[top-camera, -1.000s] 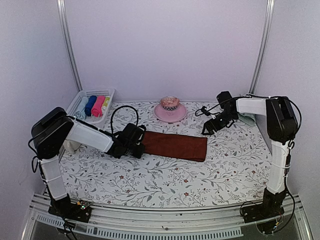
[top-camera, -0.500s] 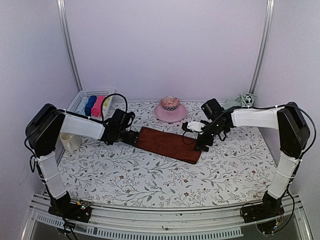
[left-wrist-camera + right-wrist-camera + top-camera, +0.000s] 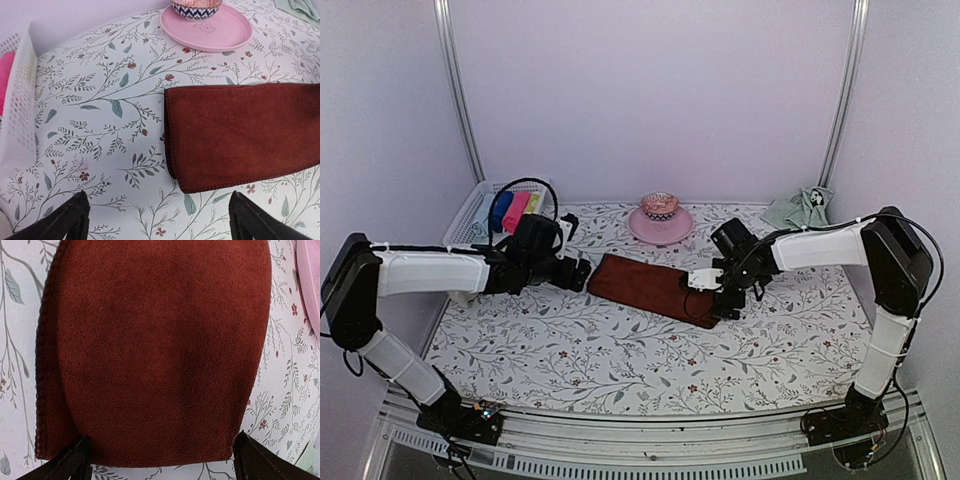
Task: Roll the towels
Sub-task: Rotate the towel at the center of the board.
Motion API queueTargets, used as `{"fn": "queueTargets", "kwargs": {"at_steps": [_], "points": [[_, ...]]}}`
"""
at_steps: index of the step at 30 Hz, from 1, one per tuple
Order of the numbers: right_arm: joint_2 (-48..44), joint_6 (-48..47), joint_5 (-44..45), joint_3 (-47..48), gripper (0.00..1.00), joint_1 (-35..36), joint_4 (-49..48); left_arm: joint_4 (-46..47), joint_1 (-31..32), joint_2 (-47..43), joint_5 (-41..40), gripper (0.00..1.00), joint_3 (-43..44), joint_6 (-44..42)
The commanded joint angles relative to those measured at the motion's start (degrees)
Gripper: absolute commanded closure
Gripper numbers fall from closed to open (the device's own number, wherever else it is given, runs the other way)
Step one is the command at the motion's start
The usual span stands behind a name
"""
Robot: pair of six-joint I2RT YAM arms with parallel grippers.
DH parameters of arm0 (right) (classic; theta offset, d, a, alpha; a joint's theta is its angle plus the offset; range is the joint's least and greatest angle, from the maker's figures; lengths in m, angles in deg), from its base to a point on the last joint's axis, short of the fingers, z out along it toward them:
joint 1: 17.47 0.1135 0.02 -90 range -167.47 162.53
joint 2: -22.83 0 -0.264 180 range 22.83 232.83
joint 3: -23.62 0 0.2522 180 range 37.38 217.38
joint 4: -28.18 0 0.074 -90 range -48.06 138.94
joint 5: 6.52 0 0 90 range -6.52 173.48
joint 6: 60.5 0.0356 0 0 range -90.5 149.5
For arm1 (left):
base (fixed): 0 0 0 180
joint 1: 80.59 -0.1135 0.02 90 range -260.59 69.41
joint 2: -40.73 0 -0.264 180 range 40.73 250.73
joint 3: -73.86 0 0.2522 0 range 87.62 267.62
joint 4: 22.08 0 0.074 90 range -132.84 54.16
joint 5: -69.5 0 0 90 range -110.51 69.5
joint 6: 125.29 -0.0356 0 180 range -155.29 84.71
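The dark red-brown towel lies flat as a folded strip on the floral cover, slanting from upper left to lower right. My left gripper is open just off its left end, touching nothing; in the left wrist view the towel lies ahead and right of the gripper. My right gripper is open at the towel's right end, its fingers straddling the end's two corners, jaws wide. The pale green towel sits crumpled at the back right.
A white basket holding rolled coloured towels stands at the back left. A pink plate with a patterned bowl sits at the back centre, just beyond the red-brown towel. The side walls are close to both arms.
My left gripper opened, let go of the towel's left end and drew back left. The right arm swung in from the back right to the towel's right end, uncovering the green towel.
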Motion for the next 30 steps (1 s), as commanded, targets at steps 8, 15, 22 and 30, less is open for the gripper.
{"fn": "queueTargets", "kwargs": {"at_steps": [8,15,22,30], "points": [[1.8,-3.8,-1.7,-2.8,0.01,6.5,3.3,-4.3,1.8,-6.7,-1.8,0.03,-2.9,-0.7],[4.4,-1.1,-7.9,0.8,0.01,19.3,8.0,-1.2,1.8,-8.8,-6.3,0.03,-7.1,-0.4],[5.4,9.9,-11.8,16.1,0.01,24.7,11.2,0.7,1.8,-6.5,-7.5,0.03,-8.3,-0.7],[11.9,19.4,-4.6,35.8,0.01,10.1,10.5,6.1,1.9,-5.6,-5.1,0.03,-10.5,-2.6]]}}
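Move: My right hand stands wide open at the brown towel's right end, its tips at cloth height; the towel's middle lies about 15 cm to its left and 5 cm farther out. The pink plate is roughly 25 cm ahead of that hand and 16 cm to its left, with the patterned bowl on top of it. From my left hand, the towel's middle is some 18 cm right, 4 cm ahead and 12 cm below. I sweep my right hand back and left, staying level, about 16 cm each way, open fingers dragging the towel's right end round towards me while the wrist turns counter-clockwise some 25 degrees. Then I lift off about 9 cm, swinging forward again over the cloth and undoing part of that turn. My left hand, open and clear, eases about 4 cm back and left, away from the towel. ##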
